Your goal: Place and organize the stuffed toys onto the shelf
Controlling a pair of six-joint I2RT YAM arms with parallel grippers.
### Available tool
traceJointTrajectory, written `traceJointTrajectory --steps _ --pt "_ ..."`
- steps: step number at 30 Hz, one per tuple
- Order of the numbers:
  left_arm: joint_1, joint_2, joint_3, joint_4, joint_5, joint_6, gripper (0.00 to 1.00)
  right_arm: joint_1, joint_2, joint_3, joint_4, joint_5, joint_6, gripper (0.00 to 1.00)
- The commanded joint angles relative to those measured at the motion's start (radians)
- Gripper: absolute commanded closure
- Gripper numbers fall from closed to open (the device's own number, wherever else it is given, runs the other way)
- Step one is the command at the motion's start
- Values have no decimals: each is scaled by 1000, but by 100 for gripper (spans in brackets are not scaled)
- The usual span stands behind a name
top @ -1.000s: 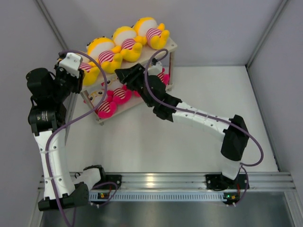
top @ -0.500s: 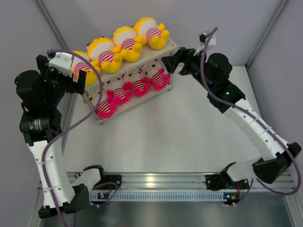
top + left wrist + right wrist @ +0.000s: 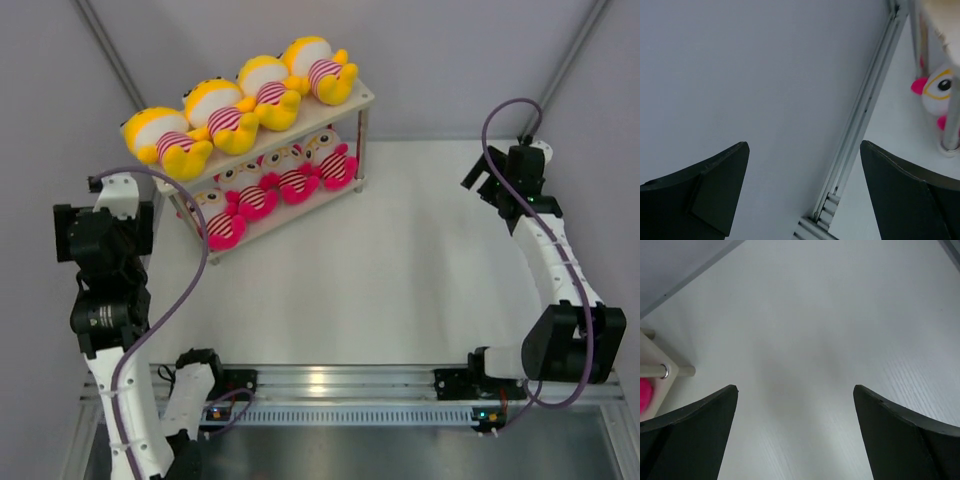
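Observation:
The shelf stands at the back left of the table. Several yellow-limbed stuffed toys lie in a row on its top board, and several pink ones lie on the lower board. My left gripper hovers left of the shelf, open and empty; its view catches a shelf post and one pink toy's face. My right gripper hangs far right of the shelf, open and empty, above the bare tabletop. The shelf's corner shows at the left edge of the right wrist view.
Grey enclosure walls close in the table on the left, back and right. An aluminium frame rail runs along the left wall beside my left gripper. The arms' mounting rail crosses the near edge.
Both arms have drawn back from the shelf, the left one down and left, the right one far to the right. Both grippers opened. The leftmost yellow toy now lies free on the top board.

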Motion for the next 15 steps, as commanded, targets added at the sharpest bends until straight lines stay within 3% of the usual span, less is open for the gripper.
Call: traceJointTrajectory --steps 1,6,11,15 --pt "37 -41 -168 -12 -142 48 1 -7 -61 -10 71 120 -32 1" --pt "97 -144 -364 -25 -116 22 1 -7 -64 -67 157 116 -34 1" --pt "132 -236 -528 -88 45 -2 1 -7 -114 -188 291 94 -38 1" --pt "137 -262 -661 -98 78 -4 1 -7 -165 -256 361 73 -29 1"
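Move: The leftmost yellow toy on the top shelf, already released, lies about 15 cm ahead of the left hand, some 12 cm to its right and about level with it. The second yellow toy stands roughly 9 cm farther right and 5 cm farther out than that one. The leftmost pink toy, on the lower shelf, is about 14 cm ahead of the left hand, 13 cm right and 25 cm below. From the right hand, the leftmost yellow toy is some 60 cm left, 5 cm back and 20 cm higher. The filled shelf is left behind as the empty left hand sinks fast beside it, about 20 cm straight down with a 5 cm draw back towards its base, its fingers tipping down some 25 degrees and staying wide open. The right hand, also empty and open, settles a few centimetres down and to its right, and slightly back, clear of everything. ##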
